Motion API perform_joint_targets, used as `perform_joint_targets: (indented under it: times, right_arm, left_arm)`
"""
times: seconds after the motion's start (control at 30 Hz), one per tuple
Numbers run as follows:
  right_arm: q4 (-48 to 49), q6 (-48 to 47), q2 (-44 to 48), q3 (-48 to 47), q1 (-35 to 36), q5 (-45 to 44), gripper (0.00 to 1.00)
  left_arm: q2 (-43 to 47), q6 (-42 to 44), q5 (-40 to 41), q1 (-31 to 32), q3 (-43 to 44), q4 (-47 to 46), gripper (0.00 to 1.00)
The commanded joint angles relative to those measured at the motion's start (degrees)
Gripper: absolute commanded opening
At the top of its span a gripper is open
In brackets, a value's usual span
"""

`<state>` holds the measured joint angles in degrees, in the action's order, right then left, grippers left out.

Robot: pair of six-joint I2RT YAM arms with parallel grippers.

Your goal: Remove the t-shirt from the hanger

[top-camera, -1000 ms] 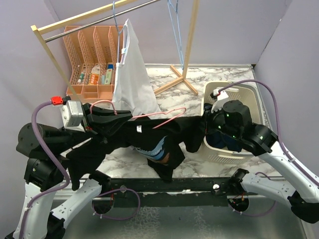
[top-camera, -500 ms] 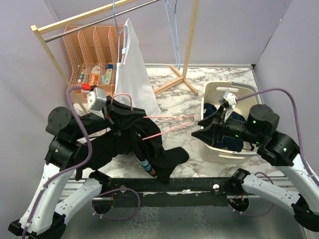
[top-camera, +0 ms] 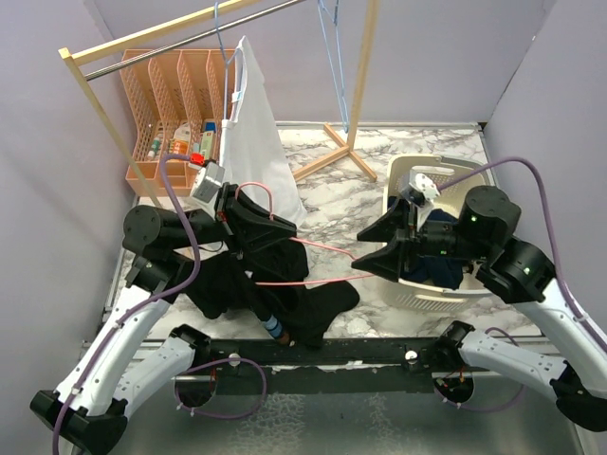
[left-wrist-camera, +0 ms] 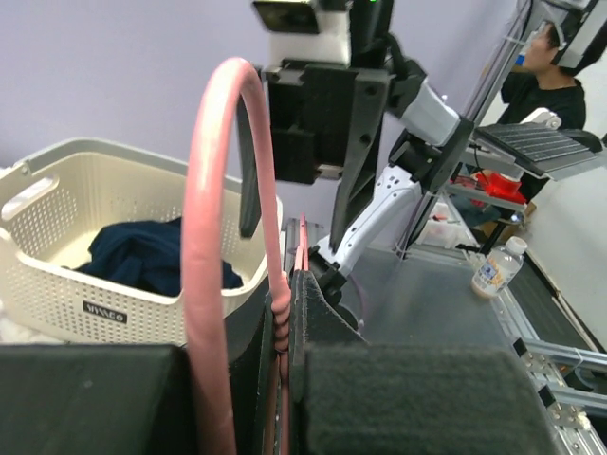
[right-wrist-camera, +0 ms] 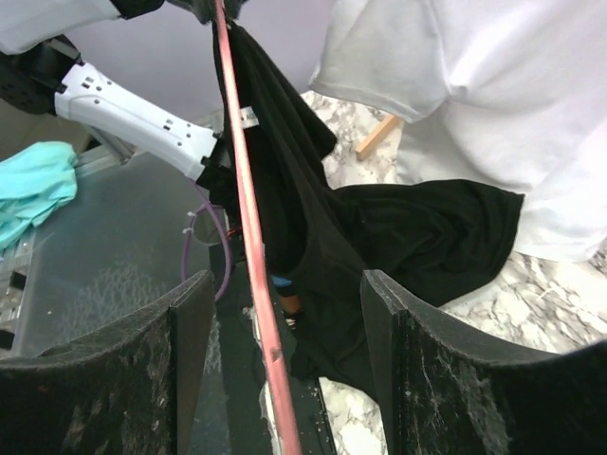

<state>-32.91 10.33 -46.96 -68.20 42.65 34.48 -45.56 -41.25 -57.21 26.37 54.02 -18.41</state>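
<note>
The pink hanger (top-camera: pixel 318 256) juts right from my left gripper (top-camera: pixel 277 227), which is shut on its neck; in the left wrist view the hook (left-wrist-camera: pixel 213 237) curves up beside the clamped fingers (left-wrist-camera: pixel 322 313). The black t-shirt (top-camera: pixel 299 299) hangs bunched from the hanger's left part and droops onto the table. My right gripper (top-camera: pixel 360 252) is open, and the hanger's bare right end lies between its fingers. In the right wrist view the pink bar (right-wrist-camera: pixel 248 237) runs between the open fingers (right-wrist-camera: pixel 185 332), with the black t-shirt (right-wrist-camera: pixel 398 227) behind it.
A white shirt (top-camera: pixel 251 142) hangs on the wooden rack (top-camera: pixel 95 90) behind the left arm. An orange organizer (top-camera: pixel 171 95) stands at the back left. A cream laundry basket (top-camera: pixel 417 292) with dark clothes sits under the right arm. A blue hanger (top-camera: pixel 332 57) hangs on the rail.
The right gripper let go of the black shirt, opened and moved left around the hanger's end. The left gripper carried the hanger back and right; the shirt slid off the hanger's right side.
</note>
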Motion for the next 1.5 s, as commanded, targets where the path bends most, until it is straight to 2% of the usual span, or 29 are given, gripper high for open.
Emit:
perform_joint_targets:
  times: [0.0,0.1,0.17,0.2,0.23,0.3,0.33,0.37,0.47,0.57,0.67,0.77,1.07,1.23,1.47]
  right_arm:
    - [4.8,0.4,-2.4,1.6,-0.2,6.5,0.63]
    - [5.5,1.0,-3.3,2.8,-0.2,7.6,0.63]
    - [5.9,1.4,-3.4,3.4,-0.2,8.5,0.58]
    - [5.7,1.4,-3.4,3.4,-0.2,8.7,0.50]
    - [5.4,1.4,-3.3,3.4,-0.2,8.3,0.34]
    - [4.4,1.3,-2.7,3.5,-0.2,6.0,0.12]
    - [3.8,1.3,-2.2,3.5,-0.2,4.4,0.05]
    - [2.9,1.1,-1.7,3.5,-0.2,3.0,0.02]
    - [0.3,0.8,0.6,3.4,-0.2,-0.5,0.01]
    - [-3.5,0.6,3.3,2.6,-0.2,-4.1,0.01]
    - [-7.2,0.5,6.6,1.4,-0.2,-7.5,0.01]
    - [-10.8,0.9,8.8,0.1,-0.2,-10.4,0.01]
    - [-16.9,1.9,12.1,-3.9,-0.2,-16.6,0.01]
    - [-12.4,1.2,10.2,-4.5,-0.2,-17.9,0.01]
    - [-1.4,-3.2,0.5,-6.4,-0.2,-21.4,0.01]
  left_arm:
    - [0.0,-6.6,-1.0,0.0,-1.3,-12.9,0.00]
    - [-0.4,-7.5,-0.3,0.0,-1.6,-14.8,0.00]
    - [-0.7,-7.4,0.4,0.0,-1.8,-14.8,0.00]
    - [-0.8,-7.3,0.7,0.0,-2.0,-14.8,0.00]
    - [-1.0,-7.2,1.0,0.0,-2.2,-14.6,0.00]
    - [-1.2,-6.3,1.5,0.0,-2.3,-13.2,0.00]
    - [-1.2,-5.4,2.0,0.0,-2.2,-11.6,0.02]
    - [-1.1,-3.8,3.1,0.0,-2.0,-9.0,0.11]
    - [-0.1,2.9,6.9,0.0,-0.3,1.5,0.38]
    - [1.5,10.4,13.1,0.0,2.1,13.2,0.59]
    - [3.5,15.5,18.9,0.0,3.8,21.1,0.73]
    - [5.1,17.6,22.2,0.0,4.8,24.7,0.81]
    - [9.9,22.2,27.1,0.0,6.2,31.2,0.83]
    - [13.2,23.3,31.4,0.0,4.7,34.0,0.82]
    - [19.5,25.2,40.1,0.0,1.6,41.0,0.79]
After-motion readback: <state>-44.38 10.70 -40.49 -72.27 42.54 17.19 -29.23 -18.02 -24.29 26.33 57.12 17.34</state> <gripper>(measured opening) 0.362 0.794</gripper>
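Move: The right hand's open fingers already straddle the far end of the pink hanger, whose gripping place is about 2 cm left, 2 cm below and 1 cm back. The t-shirt lies mostly on the table some 17 cm left, 4 cm back and 20 cm below; the basket's middle is roughly 22 cm right, 7 cm forward and 18 cm down. From the left hand, still shut on the hanger near its hook, that end is about 13 cm right, 6 cm back and 5 cm lower. Down and left by about 3 cm, the right hand settles over the hanger's end and closes on it; only then does the left hand open wide, edging some 4 cm forward to let go. The two part: the left backs off about 7 cm leftward, turning some 35 degrees counter-clockwise, while the right carries the hanger about 8 cm right towards the basket side, then slightly forward. ##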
